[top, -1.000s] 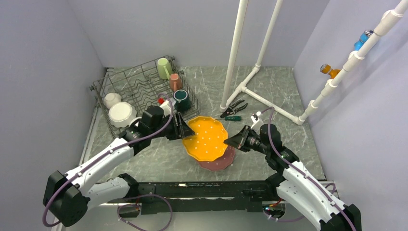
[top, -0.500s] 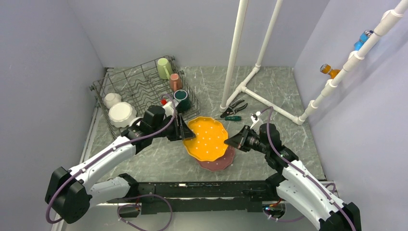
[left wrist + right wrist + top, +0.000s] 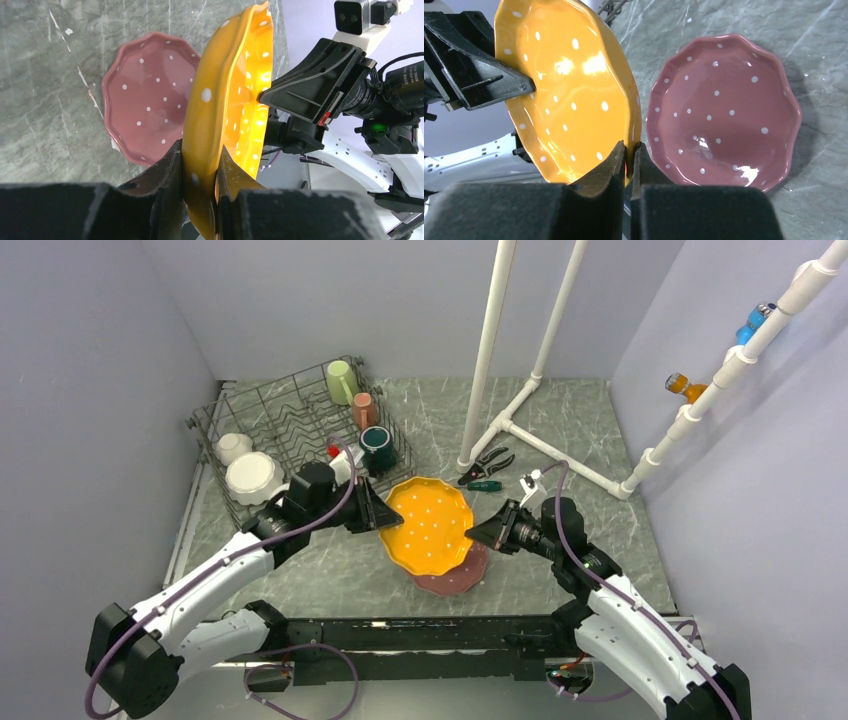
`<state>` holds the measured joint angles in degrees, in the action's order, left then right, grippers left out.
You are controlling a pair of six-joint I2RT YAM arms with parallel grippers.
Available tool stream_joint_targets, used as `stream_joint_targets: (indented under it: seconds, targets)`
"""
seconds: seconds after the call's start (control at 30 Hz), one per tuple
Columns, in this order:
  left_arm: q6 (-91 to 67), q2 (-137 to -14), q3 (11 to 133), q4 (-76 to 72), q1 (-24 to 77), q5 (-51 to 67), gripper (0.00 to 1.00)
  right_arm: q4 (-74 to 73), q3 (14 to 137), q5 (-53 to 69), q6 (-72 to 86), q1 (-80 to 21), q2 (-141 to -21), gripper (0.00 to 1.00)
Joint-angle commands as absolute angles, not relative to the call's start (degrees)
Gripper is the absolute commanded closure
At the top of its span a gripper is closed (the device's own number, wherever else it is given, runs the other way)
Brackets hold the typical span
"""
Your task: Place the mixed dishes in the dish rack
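An orange white-dotted scalloped plate (image 3: 430,525) hangs tilted above the table between both arms. My left gripper (image 3: 381,513) (image 3: 199,167) is shut on its left rim. My right gripper (image 3: 477,534) (image 3: 629,152) is shut on the opposite rim. Under it a dusky pink dotted scalloped plate (image 3: 455,578) (image 3: 724,110) (image 3: 147,95) lies flat on the table. The dish rack (image 3: 262,418) stands at the back left. It holds a pale green mug (image 3: 340,382), a small pink mug (image 3: 365,410), a dark teal mug (image 3: 377,448), a white bowl (image 3: 233,447) and a scalloped bowl (image 3: 253,477).
Black-handled pliers (image 3: 486,463) and a green screwdriver (image 3: 484,485) lie behind the plates. A white pipe frame (image 3: 520,410) rises from the table at the back right. Grey walls close in the left, back and right sides.
My left gripper has closed onto the orange plate's left rim. The plate and the right gripper have barely moved.
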<state>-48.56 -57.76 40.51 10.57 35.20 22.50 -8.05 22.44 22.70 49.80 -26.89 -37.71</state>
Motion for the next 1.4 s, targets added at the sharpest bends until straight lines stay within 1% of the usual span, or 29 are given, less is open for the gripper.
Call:
stream_joint_targets:
  seconds: [0.0,0.17,0.23,0.27,0.37,0.5,0.6,0.7,0.8,0.87,0.97,1.07,1.2,1.37]
  targets:
    - [-43.9,-54.5,44.9,13.2,35.6,19.0,1.0,0.3,26.3,24.9,49.1,-26.9,-37.0,0.84]
    - [-37.6,-51.7,49.1,19.0,35.4,14.5,1.0,-3.9,28.0,23.2,45.8,-26.9,-37.0,0.53]
    - [-35.3,-50.5,50.8,21.1,34.7,13.3,1.0,-6.0,29.1,21.7,44.2,-26.9,-37.0,0.46]
    - [-34.1,-50.2,51.8,22.3,34.1,13.2,1.0,-6.9,29.4,21.1,43.4,-26.9,-37.0,0.45]
    - [-30.2,-50.0,56.0,26.9,32.6,11.7,1.0,-8.6,30.0,19.9,42.4,-26.9,-36.9,0.45]
    - [-20.7,-50.1,63.6,34.2,32.4,2.7,1.0,-9.6,29.9,19.1,41.9,-26.9,-36.5,0.45]
    - [-12.2,-49.7,68.4,36.0,32.4,-4.5,1.0,-9.8,29.5,18.7,41.7,-26.9,-36.3,0.45]
    - [-1.8,-49.4,71.2,32.7,32.4,-13.2,1.0,-9.4,28.9,18.9,41.8,-26.9,-36.7,0.45]
    - [13.2,-50.2,70.7,26.5,32.2,-21.9,1.0,-9.0,28.6,19.2,42.0,-26.9,-37.3,0.45]
    - [21.1,-52.0,70.9,22.9,31.8,-25.8,1.0,-9.1,28.6,19.1,41.9,-26.9,-37.8,0.45]
    - [29.4,-53.8,69.4,15.2,30.6,-25.2,1.0,-9.7,29.4,19.0,41.1,-26.9,-38.6,0.45]
    - [33.5,-57.0,70.0,11.2,26.3,-23.0,1.0,-11.2,30.8,18.8,39.8,-26.9,-39.7,0.45]
    - [37.2,-60.9,69.0,6.1,20.1,-16.1,1.0,-13.4,32.8,19.4,37.8,-26.9,-42.1,0.45]
    - [42.0,-64.7,65.4,-0.2,15.6,-10.3,1.0,-16.1,35.0,19.3,35.5,-26.9,-44.5,0.45]
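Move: The orange plate is pinched at its rim by both hands. Its goal, the middle of the dish rack, lies about 25 cm ahead of the left hand, 23 cm to its left and 15 cm below. From that hand, the dark green mug is some 24 cm ahead and 6 cm left, the big white bowl 19 cm ahead and 33 cm left. From the right hand the rack's middle is roughly 26 cm ahead and 37 cm left. The orange plate leaves the right hand, whose fingers open and let go as that hand rises about 4 cm, then sinks partway back, staying near the pink plate. The left hand keeps its pinch on the rim and carries the plate left, then up, then forward over the rack, roughly 30 cm in all, rolling while its fingers swing from pointing rightward to pointing forward. ##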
